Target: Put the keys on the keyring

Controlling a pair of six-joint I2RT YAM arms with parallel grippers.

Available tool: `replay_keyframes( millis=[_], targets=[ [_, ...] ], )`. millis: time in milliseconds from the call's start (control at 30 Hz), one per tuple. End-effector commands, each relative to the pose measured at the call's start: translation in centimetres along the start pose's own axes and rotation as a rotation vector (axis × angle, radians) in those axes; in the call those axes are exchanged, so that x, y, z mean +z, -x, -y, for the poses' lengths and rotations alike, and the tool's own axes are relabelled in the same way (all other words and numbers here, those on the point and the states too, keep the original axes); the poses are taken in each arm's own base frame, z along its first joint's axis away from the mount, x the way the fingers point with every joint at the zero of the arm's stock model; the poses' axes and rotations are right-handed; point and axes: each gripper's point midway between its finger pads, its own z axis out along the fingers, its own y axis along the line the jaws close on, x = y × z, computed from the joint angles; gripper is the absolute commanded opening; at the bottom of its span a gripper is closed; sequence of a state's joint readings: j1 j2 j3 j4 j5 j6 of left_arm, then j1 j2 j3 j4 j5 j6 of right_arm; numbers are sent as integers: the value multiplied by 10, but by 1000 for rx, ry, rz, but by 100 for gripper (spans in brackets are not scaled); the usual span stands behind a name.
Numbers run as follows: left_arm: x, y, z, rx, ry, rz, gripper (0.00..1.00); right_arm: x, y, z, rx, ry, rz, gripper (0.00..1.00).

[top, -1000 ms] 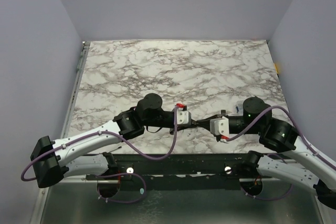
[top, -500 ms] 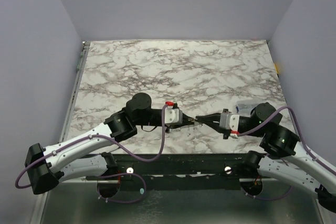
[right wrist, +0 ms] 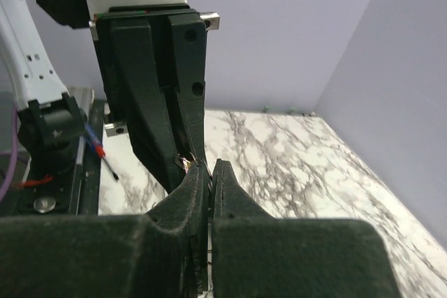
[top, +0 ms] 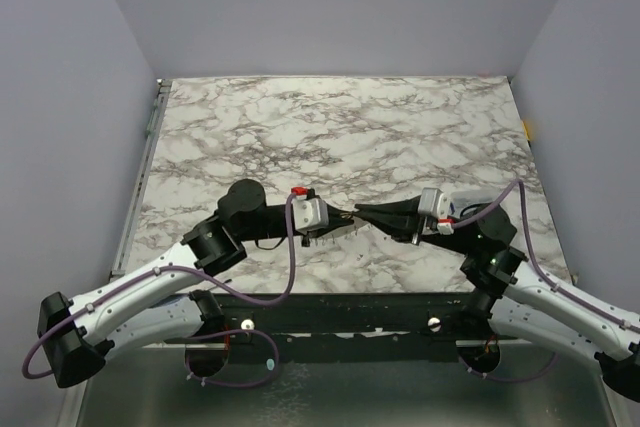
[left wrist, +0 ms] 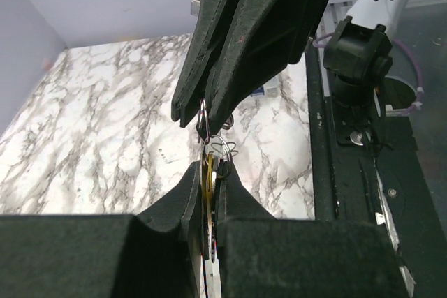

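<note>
My two grippers meet tip to tip high above the marble table, near its front middle. The left gripper is shut on the keys, a flat yellow piece held edge-on between its fingers. The right gripper comes in from the opposite side, shut on the keyring, a thin grey wire that shows just below its tips. The ring touches the key's end, where small wire loops stick out. From the right wrist, the left gripper hangs right over my shut right gripper, and most of the ring is hidden.
A black rail runs along the table's front edge under both arms. The right arm's base stands by the table's front right corner, well away from the meeting point. A small yellow tab sits at the table's right edge. Lilac walls close in three sides.
Both arms have carried the meeting point up and to the left. The right wrist has swung round towards the left gripper. Both grippers have stayed shut.
</note>
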State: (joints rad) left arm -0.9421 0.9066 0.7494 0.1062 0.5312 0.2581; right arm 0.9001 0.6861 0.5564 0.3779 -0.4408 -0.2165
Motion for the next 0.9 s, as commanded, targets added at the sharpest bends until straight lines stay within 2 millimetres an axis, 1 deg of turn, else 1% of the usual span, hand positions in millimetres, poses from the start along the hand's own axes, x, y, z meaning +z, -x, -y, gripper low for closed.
replay_keyframes(
  millis=[0,67,200,300,333,433,500,600,700,767,867],
  targets=[
    [3,20,-3,62,15,93,0,15,53,-4,70,42,259,0],
    [1,22,-2,63,11,104,0,17,54,-9,96,73,275,1],
    [-3,28,-4,69,18,129,0,18,41,-25,134,154,231,1],
    [-5,32,-8,65,34,142,0,17,29,-25,177,143,156,1],
    [-6,33,-9,63,37,144,0,16,28,-21,185,121,141,4],
    [-6,32,-11,59,45,143,0,10,24,-7,181,26,104,20],
    [-7,31,-14,56,59,140,0,3,18,4,150,-47,62,26],
    [-7,29,-17,52,75,134,0,-7,18,16,105,-124,33,32],
    [-6,27,-18,48,75,129,0,-13,25,19,72,-142,33,42],
    [-5,26,-18,45,76,125,0,-15,26,17,63,-128,24,50],
    [-4,23,-18,38,73,119,0,-15,25,14,52,-111,7,54]
  ],
)
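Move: My right fingertips already pinch a wire loop of the keyring, right at their hand point. The yellow key in my left fingers lies about 3 cm to the left of that hand and 1 cm lower; the ringed strip of the keyring hangs some 6 cm below, about 4 cm left and 2 cm back. From my left hand, the pinched loop sits about 3 cm to its right, roughly level. I raise both hands together a good 2 cm, my right nudging about 1 cm left and rolling some 10 degrees. Then I open my right fingers to about half their range, letting go of the loop, and back them about 3 cm to the right, away from my left hand, which tilts slightly and keeps its pinch on key and keyring. ##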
